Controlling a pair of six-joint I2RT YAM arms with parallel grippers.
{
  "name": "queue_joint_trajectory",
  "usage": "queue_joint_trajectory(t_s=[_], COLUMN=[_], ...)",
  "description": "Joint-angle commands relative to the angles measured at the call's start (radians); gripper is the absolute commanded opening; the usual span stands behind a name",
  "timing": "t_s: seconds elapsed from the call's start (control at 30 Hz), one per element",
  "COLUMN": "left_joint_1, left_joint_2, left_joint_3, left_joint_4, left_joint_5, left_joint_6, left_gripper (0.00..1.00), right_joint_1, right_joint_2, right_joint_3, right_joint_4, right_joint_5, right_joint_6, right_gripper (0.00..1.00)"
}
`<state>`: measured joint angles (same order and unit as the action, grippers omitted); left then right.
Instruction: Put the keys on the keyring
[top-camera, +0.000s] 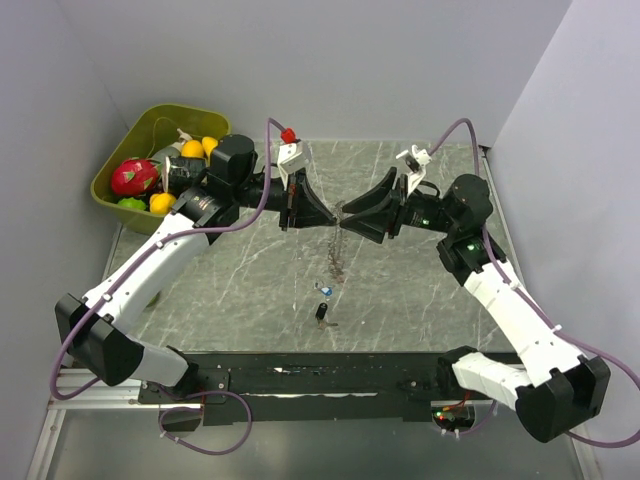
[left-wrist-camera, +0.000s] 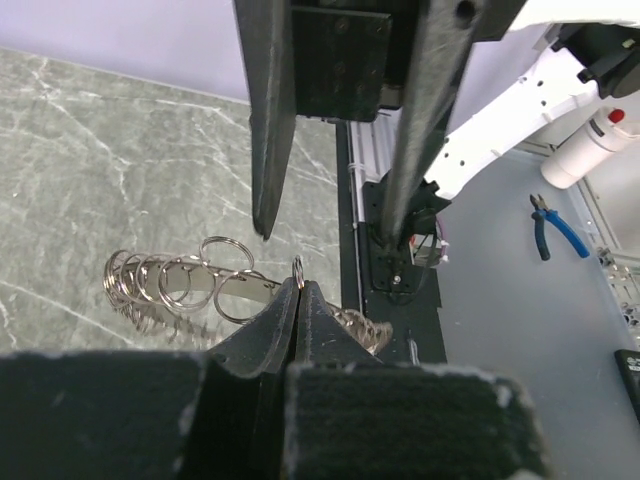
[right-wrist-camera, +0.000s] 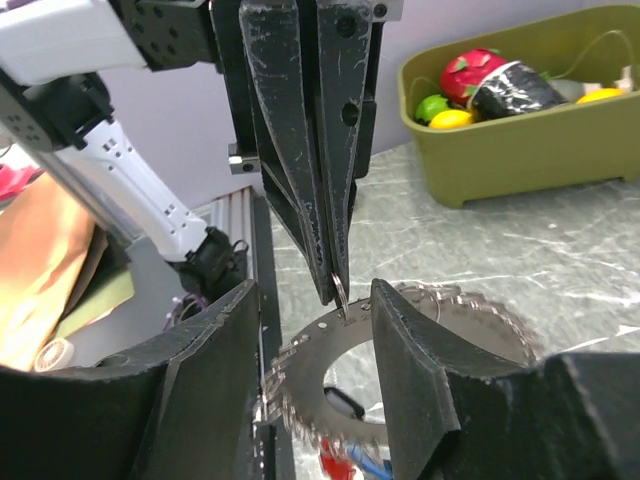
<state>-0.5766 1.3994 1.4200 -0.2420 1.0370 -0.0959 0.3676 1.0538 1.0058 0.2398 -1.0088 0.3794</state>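
Note:
The keyring (top-camera: 339, 250) hangs between my two grippers above the table. It is a flat metal band strung with many small silvery rings and keys (left-wrist-camera: 180, 285). My left gripper (left-wrist-camera: 298, 283) is shut on one small ring (left-wrist-camera: 297, 267) at the top of the keyring. My right gripper (right-wrist-camera: 315, 290) is open, its fingers either side of the left gripper's tips (right-wrist-camera: 335, 290) and the keyring (right-wrist-camera: 310, 345). The loose keys lie on the table below: blue (top-camera: 326, 291) and dark (top-camera: 320, 312) in the top view. Dark (right-wrist-camera: 345, 403), red (right-wrist-camera: 335, 465) and blue (right-wrist-camera: 372, 468) heads show in the right wrist view.
An olive bin (top-camera: 150, 125) of toy fruit stands at the back left, also in the right wrist view (right-wrist-camera: 520, 150). The black base rail (top-camera: 320, 380) runs along the table's near edge. Grey walls close in the left, back and right.

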Motion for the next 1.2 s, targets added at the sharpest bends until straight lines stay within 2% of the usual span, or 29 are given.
queue_joint_trajectory(t_s=[0.0,0.27,0.43,0.47,0.5,0.57,0.6,0.63,0.87,0.97,1.0,1.07,1.1,1.17], left_joint_1=[-0.003,-0.009,-0.012,-0.014,-0.014,-0.014,-0.014,-0.014,-0.014,-0.014,-0.014,-0.014,-0.012,-0.006], left_joint_2=[-0.033,-0.031,-0.031,-0.031,-0.031,-0.028,-0.027,-0.028,-0.022,-0.030,-0.033,-0.049,-0.056,-0.079], left_joint_3=[0.043,0.049,0.048,0.048,0.048,0.050,0.050,0.050,0.048,0.043,0.039,0.031,0.028,0.022], left_joint_4=[0.089,0.115,0.124,0.124,0.125,0.124,0.121,0.121,0.090,0.080,0.075,0.075,0.072,0.084], left_joint_5=[0.069,0.089,0.092,0.093,0.094,0.094,0.092,0.093,0.075,0.054,0.045,0.006,-0.014,-0.040], left_joint_6=[-0.031,-0.056,-0.062,-0.064,-0.064,-0.064,-0.062,-0.061,-0.041,-0.034,-0.030,-0.030,-0.027,-0.031], left_gripper=[0.01,0.01,0.01,0.01,0.01,0.01,0.01,0.01,0.01,0.11,0.20,0.26,0.34,0.42], right_joint_1=[-0.006,-0.004,-0.006,-0.004,-0.006,-0.006,-0.004,-0.004,-0.004,-0.006,-0.006,-0.006,-0.004,-0.006], right_joint_2=[0.015,0.040,0.058,0.060,0.063,0.066,0.066,0.064,0.055,0.052,0.048,0.046,0.041,0.037], right_joint_3=[-0.004,-0.001,0.001,0.002,0.002,0.004,0.004,0.007,0.004,-0.001,-0.007,-0.012,-0.015,-0.019], right_joint_4=[0.087,0.085,0.108,0.110,0.116,0.128,0.133,0.136,0.162,0.180,0.193,0.205,0.208,0.213], right_joint_5=[-0.057,-0.065,-0.082,-0.086,-0.089,-0.105,-0.108,-0.111,-0.125,-0.125,-0.123,-0.120,-0.116,-0.113], right_joint_6=[0.030,0.029,0.049,0.052,0.059,0.067,0.073,0.078,0.101,0.118,0.121,0.130,0.130,0.130], right_gripper=[0.52,0.49,0.41,0.38,0.30,0.18,0.06,0.00,0.00,0.00,0.00,0.00,0.00,0.00])
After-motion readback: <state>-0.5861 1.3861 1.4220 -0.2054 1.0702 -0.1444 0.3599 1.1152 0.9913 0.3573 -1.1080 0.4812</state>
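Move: The small ring, pinched in the left fingertips, sits about 1 cm ahead of the right hand, 1 cm to its left and 2 cm below. From that hand the keyring's middle hangs some 3 cm ahead, 1 cm left, 9 cm down; on the table roughly 32 cm below lie the blue-tagged key, 1 cm back, 3 cm left, and the black-tagged key, 6 cm back, 4 cm left. From the left hand, the right fingertips are 1 cm back, 1 cm right, 2 cm up. The right fingers, half open around the small ring, shut and pinch it beside the left fingertips, the hand having eased about 1 cm down and slightly left with a small counter-clockwise turn. Meanwhile the left hand lifts the ring about 1 cm up and back to meet them, holds still, then opens roughly a third of the way once the right grip is closed. ##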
